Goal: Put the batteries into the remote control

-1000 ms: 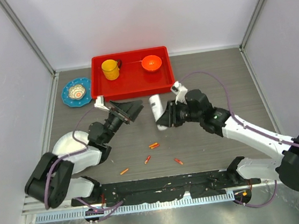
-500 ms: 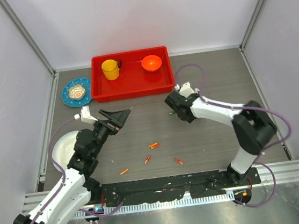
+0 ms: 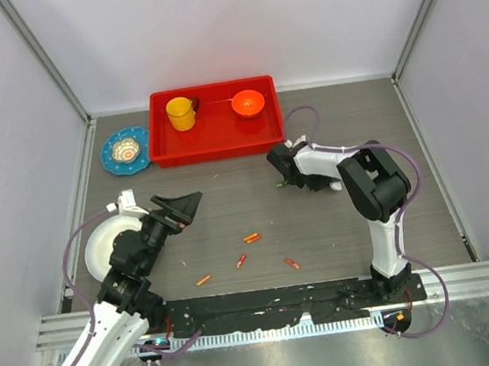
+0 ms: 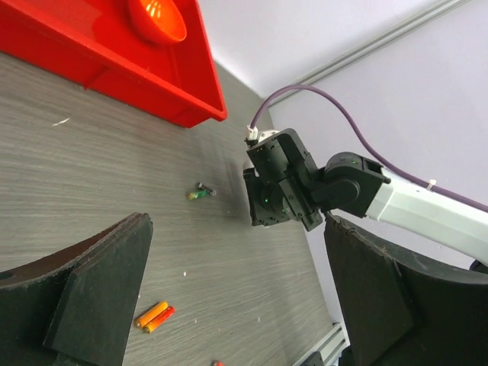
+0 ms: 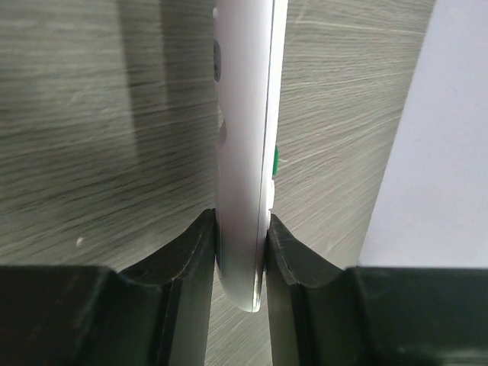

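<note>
In the right wrist view, my right gripper (image 5: pixel 240 223) is shut on the lower end of the remote control (image 5: pixel 242 137), a slim white oblong standing on edge over the table. From above, that gripper (image 3: pixel 280 168) points down near the red tray and hides the remote. A green battery (image 4: pixel 200 194) lies just beside it. Orange batteries lie mid-table: a pair (image 3: pixel 251 237), one (image 3: pixel 241 260), one (image 3: pixel 203 279) and one (image 3: pixel 292 263). My left gripper (image 3: pixel 181 206) hangs open and empty at the left, aimed across the table.
A red tray (image 3: pixel 222 143) at the back holds a yellow cup (image 3: pixel 181 112) and an orange bowl (image 3: pixel 248 103). A blue plate (image 3: pixel 126 150) sits left of it. A white plate (image 3: pixel 101 243) lies under my left arm.
My right arm has folded back, carrying the remote from mid-table to the right. My left arm has drawn back to the left and nearer, its jaws still open.
</note>
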Action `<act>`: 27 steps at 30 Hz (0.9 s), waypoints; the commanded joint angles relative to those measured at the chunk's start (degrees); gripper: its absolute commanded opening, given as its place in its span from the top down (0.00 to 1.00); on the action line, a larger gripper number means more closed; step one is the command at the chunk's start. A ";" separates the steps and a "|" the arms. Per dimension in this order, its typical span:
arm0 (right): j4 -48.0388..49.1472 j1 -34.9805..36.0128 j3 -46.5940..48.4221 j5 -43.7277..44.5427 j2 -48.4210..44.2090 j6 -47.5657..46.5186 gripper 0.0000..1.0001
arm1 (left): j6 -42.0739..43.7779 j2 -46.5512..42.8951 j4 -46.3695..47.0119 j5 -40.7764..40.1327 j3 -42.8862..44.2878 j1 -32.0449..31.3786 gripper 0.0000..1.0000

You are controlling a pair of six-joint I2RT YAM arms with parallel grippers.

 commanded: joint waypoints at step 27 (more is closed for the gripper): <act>-1.86 4.57 -0.05 -14.26 -1.38 0.54 0.44 | 2.25 1.53 -4.45 0.54 1.05 -0.09 0.00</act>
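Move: The remote control is already pinched by its keypad end in the right hand, on edge. Its place on the table centres about 3 cm ahead, 4 cm left and 3 cm below that hand. The green batteries lie some 16 cm to the right hand's left, level with it; the tray's near right corner is about 12 cm ahead and 14 cm left. From the left hand, the remote's place is roughly 13 cm ahead, 33 cm right and 21 cm below. Down about 2 cm goes the right hand, drifting slightly back, to lay the held remote control on the table. There it stops sinking and opens its fingers partway around the keypad end, then draws back and a little left, one finger staying close against the remote's side. The empty left hand, open, sinks some 3 cm well clear of it. ##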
